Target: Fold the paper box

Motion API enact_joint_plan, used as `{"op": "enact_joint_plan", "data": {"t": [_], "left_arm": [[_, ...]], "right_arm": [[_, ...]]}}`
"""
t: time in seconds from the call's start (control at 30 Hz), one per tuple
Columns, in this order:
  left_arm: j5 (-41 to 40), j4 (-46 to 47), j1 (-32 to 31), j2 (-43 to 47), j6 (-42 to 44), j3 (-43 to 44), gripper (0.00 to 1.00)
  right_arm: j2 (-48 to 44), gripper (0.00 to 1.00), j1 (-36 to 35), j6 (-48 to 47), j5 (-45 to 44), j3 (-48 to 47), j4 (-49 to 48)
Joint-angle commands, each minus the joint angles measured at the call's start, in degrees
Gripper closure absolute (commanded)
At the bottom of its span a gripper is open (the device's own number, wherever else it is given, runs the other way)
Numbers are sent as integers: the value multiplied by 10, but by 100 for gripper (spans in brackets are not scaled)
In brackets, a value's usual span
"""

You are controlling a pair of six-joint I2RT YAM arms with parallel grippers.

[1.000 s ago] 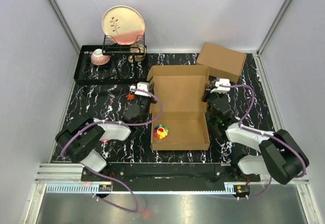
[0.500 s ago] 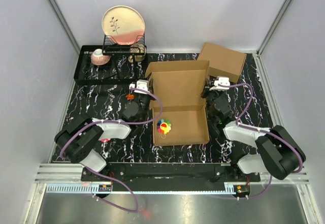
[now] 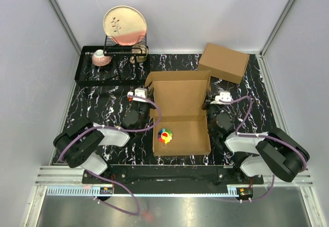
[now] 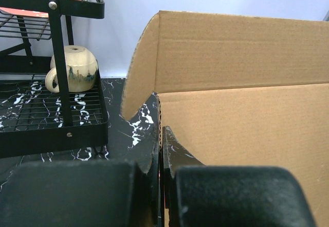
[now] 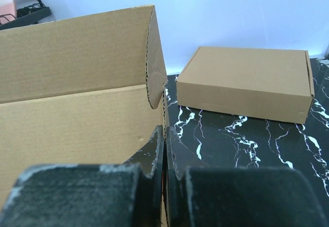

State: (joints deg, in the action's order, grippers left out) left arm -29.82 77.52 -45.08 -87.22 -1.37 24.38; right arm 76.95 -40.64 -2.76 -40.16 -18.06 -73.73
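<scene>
The paper box (image 3: 181, 130) lies open in the middle of the table, its lid (image 3: 180, 92) standing up at the back. My left gripper (image 3: 150, 108) is shut on the thin left side wall (image 4: 160, 115) of the box; the cardboard edge runs between the fingertips of that gripper (image 4: 162, 137). My right gripper (image 3: 208, 107) is shut the same way on the right side wall (image 5: 165, 115), and the corrugated edge sits between the tips of this gripper (image 5: 165, 134). A small multicoloured toy (image 3: 165, 135) rests inside the box near its left wall.
A second, closed brown box (image 3: 224, 62) (image 5: 247, 83) sits at the back right. A black dish rack (image 3: 110, 57) at the back left holds a plate (image 3: 125, 25) and a pink cup (image 3: 101, 58). A beige mug (image 4: 72, 75) stands on the rack tray.
Both grippers have pulled the box toward the near edge. The lid has stayed standing up at the back, and the toy has slid along with the box.
</scene>
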Motion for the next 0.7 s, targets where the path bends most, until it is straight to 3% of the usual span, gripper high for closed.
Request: {"op": "enact_joint_plan", "data": {"t": [0.0,0.37,0.67], "left_arm": [[57,179,-38,25,-7,-10,100],[28,179,-106,42,10,-51,100],[-11,179,-140,82,25,-106,100]], "right_arm": [[3,100,-54,-8,-11,26,-40],[59,100,-130,-24,-84,57,-110],[1,89,-196,10,-155,100,-45]]}}
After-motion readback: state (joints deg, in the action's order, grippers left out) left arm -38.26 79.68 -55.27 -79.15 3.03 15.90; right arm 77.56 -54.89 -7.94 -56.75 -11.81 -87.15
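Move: The paper box's open tray has its middle about 9 cm back, 11 cm right and 7 cm below the left hand; from the right hand it lies 9 cm back, 11 cm left and 7 cm below. Its raised lid spans the hands, middle about 2 cm ahead. In the tray, the flower toy sits 9 cm back and 5 cm right of the left hand. The closed carton is some 22 cm ahead of the right hand and 7 cm right. The paper box is drawn straight back over the table towards the robot by both hands together, each travelling about 5 cm at near-level height while still pinching its side edge of the raised lid. The wrists hardly turn; the left fingers stay shut, and the right ones just begin to slacken at the very end. ##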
